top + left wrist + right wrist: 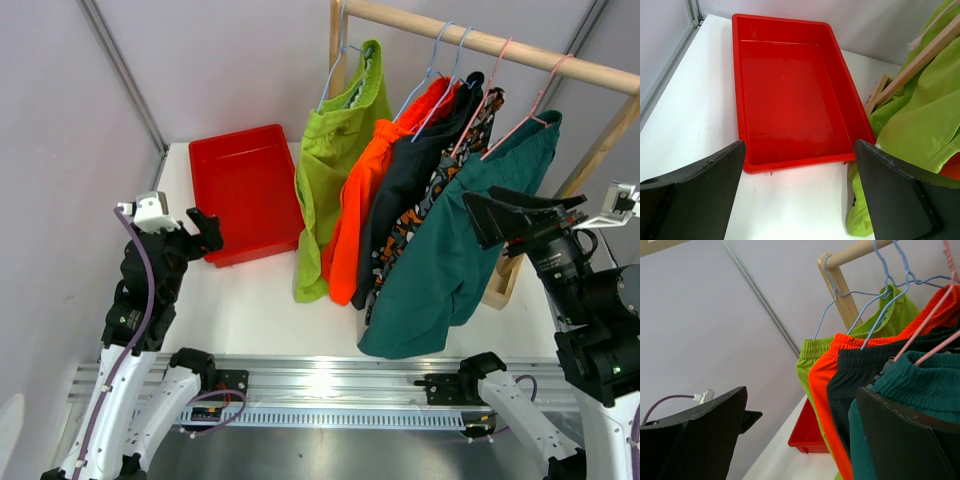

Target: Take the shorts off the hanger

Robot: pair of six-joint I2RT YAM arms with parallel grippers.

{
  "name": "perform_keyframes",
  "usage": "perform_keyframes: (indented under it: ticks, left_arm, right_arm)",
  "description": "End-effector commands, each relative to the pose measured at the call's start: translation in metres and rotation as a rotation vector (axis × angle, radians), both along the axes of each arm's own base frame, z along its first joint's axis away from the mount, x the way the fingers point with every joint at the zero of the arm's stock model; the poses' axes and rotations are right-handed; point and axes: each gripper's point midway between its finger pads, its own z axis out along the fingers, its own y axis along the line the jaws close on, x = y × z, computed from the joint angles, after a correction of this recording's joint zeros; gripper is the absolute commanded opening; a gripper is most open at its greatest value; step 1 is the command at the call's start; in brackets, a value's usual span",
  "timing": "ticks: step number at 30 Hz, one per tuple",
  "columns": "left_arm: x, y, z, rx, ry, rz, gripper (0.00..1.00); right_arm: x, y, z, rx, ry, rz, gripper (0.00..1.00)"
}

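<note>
Five pairs of shorts hang on wire hangers from a wooden rail (500, 45): lime green (330, 160), bright orange (355, 215), dark navy (410, 190), camouflage (445, 175) and teal green (450, 260) nearest the front. My right gripper (500, 210) is open and empty, raised right beside the teal shorts (935, 385); whether it touches them I cannot tell. The right wrist view also shows the lime (812, 352), orange (825, 375) and navy (855, 375) waistbands. My left gripper (205, 228) is open and empty above the table at the near edge of the red bin (790, 90).
The red bin (245, 190) is empty at the back left. The wooden rack's post (337, 40) and base (505, 280) stand at the back and right. A lime shorts leg (920, 130) hangs next to the bin. Grey walls close the left side and back.
</note>
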Motion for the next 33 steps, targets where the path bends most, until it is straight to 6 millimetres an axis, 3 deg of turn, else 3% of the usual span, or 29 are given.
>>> perform_keyframes:
  ticks: [1, 5, 10, 11, 12, 13, 15, 16, 18, 19, 20, 21, 22, 24, 25, 26, 28, 29, 30, 31, 32, 33]
  left_arm:
    - [0.003, -0.001, 0.009, 0.01, -0.034, -0.011, 0.96]
    - [0.003, -0.004, 0.011, 0.008, -0.044, -0.028, 0.96]
    - [0.004, -0.016, 0.023, -0.011, -0.085, -0.096, 0.96]
    - [0.003, -0.021, 0.028, -0.019, -0.097, -0.121, 0.95]
    - [0.003, -0.027, 0.033, -0.026, -0.105, -0.15, 0.95]
    - [-0.001, -0.036, 0.054, -0.041, -0.151, -0.203, 0.95]
    - [-0.005, -0.054, 0.073, -0.047, -0.188, -0.285, 0.95]
    - [-0.007, -0.06, 0.105, -0.04, -0.233, -0.312, 0.95]
    - [-0.009, -0.084, 0.119, -0.028, -0.225, -0.39, 0.95]
    - [-0.007, -0.091, 0.146, -0.004, -0.246, -0.402, 0.95]
    - [-0.003, -0.093, 0.152, 0.011, -0.239, -0.379, 0.95]
    - [-0.006, -0.111, 0.156, 0.019, -0.236, -0.431, 0.95]
    - [-0.005, -0.118, 0.18, 0.023, -0.27, -0.439, 0.95]
    - [-0.007, -0.144, 0.186, 0.035, -0.261, -0.496, 0.96]
    - [-0.002, -0.156, 0.203, 0.051, -0.272, -0.514, 0.97]
    - [-0.005, -0.173, 0.203, 0.069, -0.259, -0.552, 0.97]
    - [-0.006, -0.185, 0.22, 0.111, -0.273, -0.563, 0.97]
    - [-0.004, -0.203, 0.211, 0.142, -0.245, -0.575, 0.97]
    - [-0.005, -0.209, 0.212, 0.153, -0.246, -0.586, 0.97]
    - [-0.006, -0.214, 0.204, 0.163, -0.235, -0.602, 0.97]
    - [-0.011, -0.215, 0.205, 0.146, -0.244, -0.617, 0.97]
    - [-0.011, -0.216, 0.199, 0.141, -0.246, -0.62, 0.98]
  right_arm:
    - [-0.011, -0.019, 0.017, 0.079, -0.002, -0.075, 0.99]
    - [-0.024, -0.027, 0.025, 0.054, -0.09, -0.1, 0.99]
    - [-0.03, -0.016, 0.015, -0.102, -0.165, -0.064, 0.99]
    - [-0.049, -0.02, 0.026, -0.086, -0.256, -0.062, 0.99]
    - [-0.044, -0.016, 0.011, -0.105, -0.268, -0.049, 0.99]
    - [-0.05, -0.017, 0.015, -0.081, -0.303, -0.048, 0.99]
    - [-0.051, -0.023, 0.017, -0.046, -0.311, -0.069, 0.99]
    - [-0.049, -0.027, 0.016, -0.039, -0.287, -0.087, 0.99]
    - [-0.047, -0.034, 0.018, -0.017, -0.288, -0.118, 1.0]
    - [-0.049, -0.039, 0.018, -0.009, -0.303, -0.141, 0.99]
    - [-0.037, -0.06, 0.016, 0.031, -0.241, -0.262, 0.99]
    - [-0.029, -0.07, 0.014, 0.026, -0.182, -0.325, 1.0]
    - [-0.01, -0.083, 0.008, -0.034, -0.037, -0.424, 0.99]
    - [0.013, -0.083, 0.0, -0.15, 0.09, -0.479, 0.99]
    - [0.048, -0.08, -0.038, -0.288, 0.29, -0.534, 0.97]
    - [0.044, -0.085, -0.016, -0.247, 0.295, -0.554, 0.96]
    - [0.061, -0.087, -0.022, -0.269, 0.382, -0.606, 0.95]
    - [0.055, -0.089, -0.012, -0.186, 0.383, -0.611, 0.94]
    - [0.052, -0.09, -0.012, -0.174, 0.373, -0.61, 0.94]
    - [0.052, -0.087, 0.006, -0.127, 0.284, -0.588, 0.96]
    - [0.043, -0.087, -0.009, -0.192, 0.229, -0.564, 0.99]
    - [0.039, -0.085, 0.011, -0.136, 0.119, -0.548, 0.98]
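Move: Ahead of the right hand hangs the near end of the teal shorts' waistband, about 18 cm forward, 5 cm to the right and 7 cm lower. The patterned shorts' near waist is some 5 cm left of it and 2 cm farther out; the black shorts' is 12 cm left and 3 cm farther. From the left hand, the teal waistband end is about 50 cm right, 9 cm ahead and 15 cm higher. Swinging in from the left, the left hand waits briefly, then sweeps about 22 cm right and 21 cm up towards the hanging shorts, turning some 35 degrees clockwise and tipping up. The right hand draws back about 4 cm, then sidesteps right and reaches 11 cm forward towards the teal waistband, yawing clockwise and finally tipping down, with a brief rise and dip. Both grippers stay open, touching nothing. ##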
